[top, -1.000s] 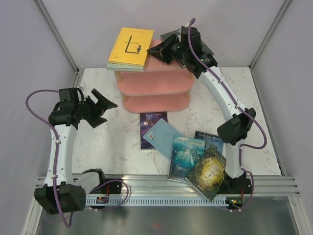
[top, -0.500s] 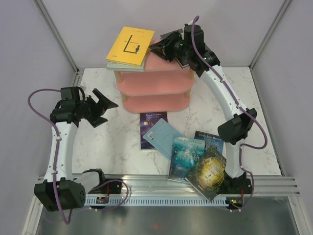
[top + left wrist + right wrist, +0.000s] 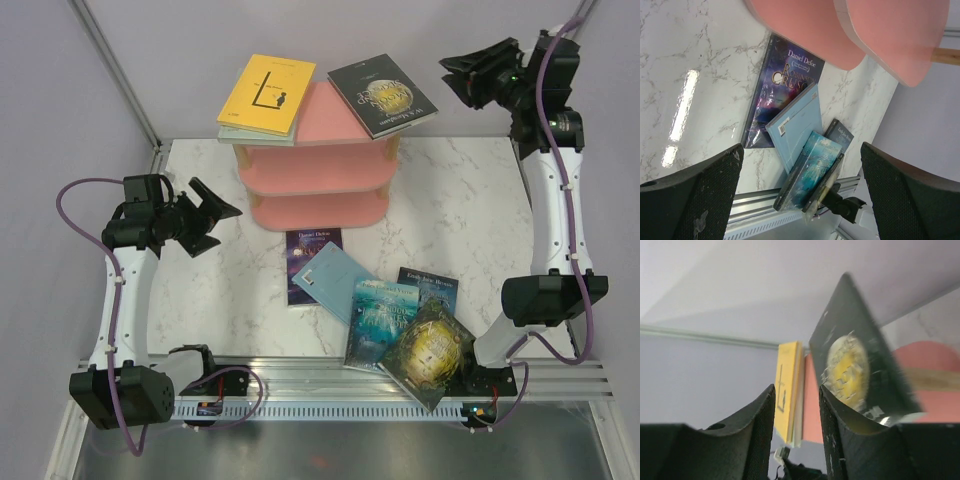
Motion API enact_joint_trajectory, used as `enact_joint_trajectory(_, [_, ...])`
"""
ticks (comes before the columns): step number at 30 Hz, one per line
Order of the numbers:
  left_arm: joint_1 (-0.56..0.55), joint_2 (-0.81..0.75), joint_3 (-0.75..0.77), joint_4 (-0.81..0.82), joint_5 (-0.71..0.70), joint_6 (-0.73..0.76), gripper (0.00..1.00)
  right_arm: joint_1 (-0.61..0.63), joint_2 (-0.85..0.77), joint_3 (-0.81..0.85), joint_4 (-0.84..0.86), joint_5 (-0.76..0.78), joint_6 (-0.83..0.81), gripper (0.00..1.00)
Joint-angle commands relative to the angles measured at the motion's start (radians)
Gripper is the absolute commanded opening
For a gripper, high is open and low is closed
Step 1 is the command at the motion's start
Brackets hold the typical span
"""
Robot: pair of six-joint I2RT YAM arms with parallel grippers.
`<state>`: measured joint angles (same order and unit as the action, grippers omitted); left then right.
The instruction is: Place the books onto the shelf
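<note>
The pink shelf (image 3: 318, 160) stands at the back of the table. On its top board a yellow book (image 3: 267, 93) lies on a pale grey-green one (image 3: 245, 136), and a black book (image 3: 382, 94) lies at the right, overhanging the edge. My right gripper (image 3: 462, 75) hangs high to the right of the shelf, open and empty; its view shows the yellow book (image 3: 786, 400) and the black book (image 3: 860, 375). My left gripper (image 3: 215, 215) stands wide open left of the shelf. On the table lie purple (image 3: 313, 262), light blue (image 3: 333, 280), teal (image 3: 381, 322), dark blue (image 3: 430, 287) and green-gold (image 3: 428, 352) books.
A metal rail (image 3: 340, 375) runs along the near edge, and the teal and green-gold books overlap it. Purple walls close in the table on three sides. The left wrist view looks past the shelf boards (image 3: 810, 30) onto the purple book (image 3: 782, 85) and the light blue book (image 3: 797, 122).
My right gripper has opened, come away from the yellow book on the top board and drawn back up and to the right. The left arm has barely moved.
</note>
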<state>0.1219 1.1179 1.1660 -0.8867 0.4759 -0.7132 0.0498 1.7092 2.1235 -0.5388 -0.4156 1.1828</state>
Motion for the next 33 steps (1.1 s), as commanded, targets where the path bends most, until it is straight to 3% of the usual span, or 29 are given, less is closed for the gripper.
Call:
enact_joint_trajectory(1, [-0.007,-0.03,0.02,0.023,0.015,0.001,1.0,-0.109,-0.011,-0.1,-0.026,-0.072,-0.057,0.45])
enact_joint_trajectory(4, [-0.013,-0.036,0.015,0.022,0.018,-0.002,1.0,-0.166,0.003,-0.134,-0.023,-0.091,-0.077,0.41])
enact_joint_trajectory(9, [-0.015,-0.046,0.009,0.02,0.018,-0.003,1.0,-0.182,0.033,-0.134,-0.013,-0.103,-0.088,0.25])
enact_joint_trajectory(33, [-0.018,-0.063,-0.035,0.02,0.018,-0.005,1.0,-0.064,-0.016,-0.212,0.02,-0.104,-0.026,0.19])
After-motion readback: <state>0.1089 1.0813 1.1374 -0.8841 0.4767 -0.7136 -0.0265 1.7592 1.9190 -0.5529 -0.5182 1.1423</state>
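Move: The black Moon and Sixpence book lies askew on the right end of the shelf's pink top, its middle about 11 cm to the right hand's left, 7 cm farther out and 11 cm below. The shelf top's middle is some 25 cm left, 3 cm ahead and 13 cm down. The yellow book sits about 35 cm left, 7 cm out, 11 cm below. From the idle left hand the black book is roughly 34 cm right, 25 cm ahead and 13 cm higher. The right hand sinks about 11 cm from above and beside the black book, first sweeping some 8 cm right and 3 cm forward to clear its right side, while the fingers narrow from half open to nearly shut and tip down about 15 degrees. Then, staying low, it turns back left about 6 cm and brings its fingertips against the book's right edge by the near corner, pushing that end left along the shelf top. ##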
